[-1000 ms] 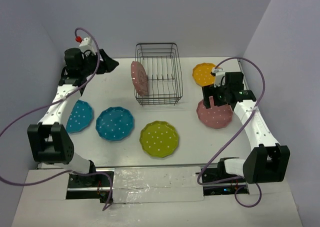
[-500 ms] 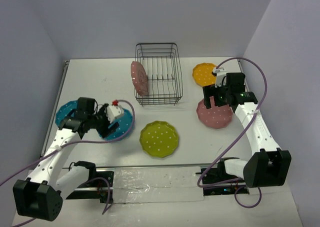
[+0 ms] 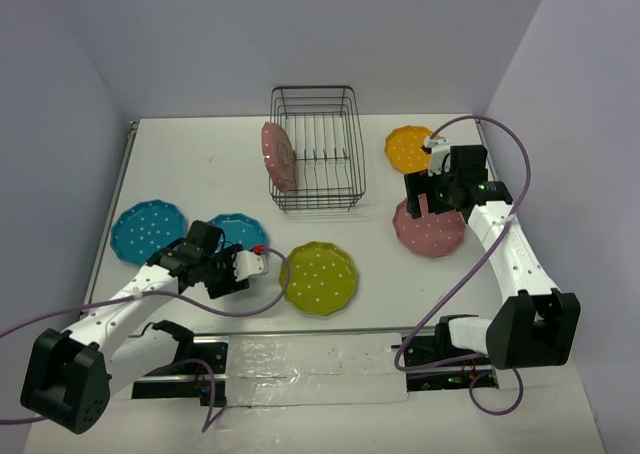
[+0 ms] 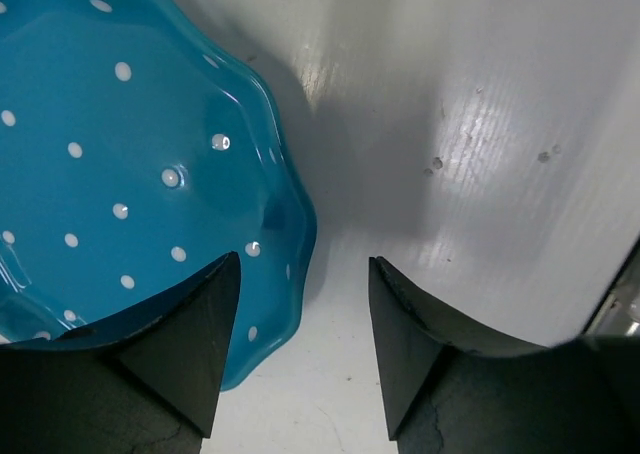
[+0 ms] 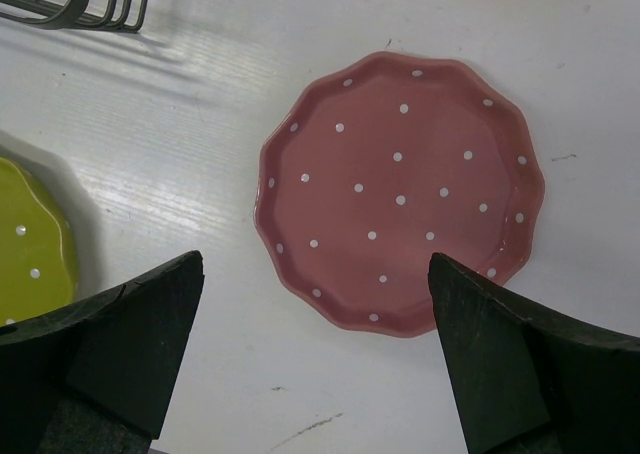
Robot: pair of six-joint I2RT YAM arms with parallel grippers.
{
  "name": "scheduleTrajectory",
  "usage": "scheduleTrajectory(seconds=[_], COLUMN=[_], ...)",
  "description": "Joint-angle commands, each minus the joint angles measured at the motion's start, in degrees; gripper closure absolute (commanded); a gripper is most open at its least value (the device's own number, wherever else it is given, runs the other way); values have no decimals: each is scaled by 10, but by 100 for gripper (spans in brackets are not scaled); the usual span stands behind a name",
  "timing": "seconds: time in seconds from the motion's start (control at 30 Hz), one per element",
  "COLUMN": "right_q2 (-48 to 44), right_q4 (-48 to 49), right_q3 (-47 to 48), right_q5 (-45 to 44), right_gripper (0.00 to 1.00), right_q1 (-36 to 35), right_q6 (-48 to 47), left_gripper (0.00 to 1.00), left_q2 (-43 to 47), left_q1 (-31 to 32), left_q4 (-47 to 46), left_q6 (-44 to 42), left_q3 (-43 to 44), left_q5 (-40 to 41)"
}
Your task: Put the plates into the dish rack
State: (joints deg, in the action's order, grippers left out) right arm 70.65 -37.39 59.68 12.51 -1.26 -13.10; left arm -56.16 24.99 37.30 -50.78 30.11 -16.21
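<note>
Five plates lie flat on the table: one teal plate [image 3: 148, 232] at the left, a second teal plate [image 3: 240, 230] [image 4: 120, 164] beside it, a yellow-green plate [image 3: 318, 277] at the front, a pink plate [image 3: 430, 228] [image 5: 400, 189] at the right, and an orange plate [image 3: 410, 147] behind it. Another pink plate [image 3: 279, 157] stands on edge at the left side of the black wire dish rack [image 3: 330, 102]. My left gripper [image 3: 222, 274] [image 4: 304, 264] is open, low over the second teal plate's rim. My right gripper [image 3: 430, 196] [image 5: 315, 264] hangs wide open above the flat pink plate.
The yellow-green plate's edge [image 5: 30, 244] and a corner of the rack [image 5: 80, 4] show in the right wrist view. Walls close in the table at the back and both sides. The left arm's cable [image 3: 150, 304] loops over the front left of the table.
My left arm has swung from the back left corner down to the front, onto the nearer teal plate's edge, its jaws narrowing a little. The right arm has not moved.
</note>
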Motion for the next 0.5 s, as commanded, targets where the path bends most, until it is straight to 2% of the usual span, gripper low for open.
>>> scheduleTrajectory(seconds=[0.0,0.07,0.17,0.2,0.3,0.47], right_q2=[-2,-3,-3,-3,0,5], right_q4=[-6,-6,-3,-2,-2,-2], right_q3=[23,19,15,14,14,23], right_q5=[-4,-7,-10,-11,-11,-9], right_gripper=[0,0,0,0,0,0], right_q1=[-3,-3,-3,-3,-3,-3], right_q6=[-1,-3,-4,-4,-5,-4], left_gripper=[38,41,50,58,67,76], left_q2=[-18,-30,-39,-40,-40,-33], left_q1=[6,8,10,12,14,16], left_q4=[-68,-82,-104,-110,-126,-138], left_q6=[-37,-41,-53,-57,-71,-91], left_q3=[-9,-20,-39,-45,-66,-86], left_q5=[12,11,15,19,26,34])
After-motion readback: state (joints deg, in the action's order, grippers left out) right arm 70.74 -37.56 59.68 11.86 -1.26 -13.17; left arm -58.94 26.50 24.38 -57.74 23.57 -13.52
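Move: The blue plate's middle lies about 10 cm ahead of the left hand, 2 cm to its right and 3 cm below; its near rim is already under the parted fingers. The other blue plate is roughly 13 cm ahead and 18 cm to the left, the green plate 3 cm ahead and some 21 cm to the right. From the right hand, the blue plate is about 46 cm left, 4 cm back and 15 cm lower. Straight down at first, by about 2.5 cm, the left hand sinks over the blue plate's near rim, then levels off and eases forward, nearly 2 cm in all. Meanwhile the fingers close from about two-thirds open to a quarter, one inside the plate and one outside, and pinch the rim, the wrist turning slightly clockwise and tilting. ##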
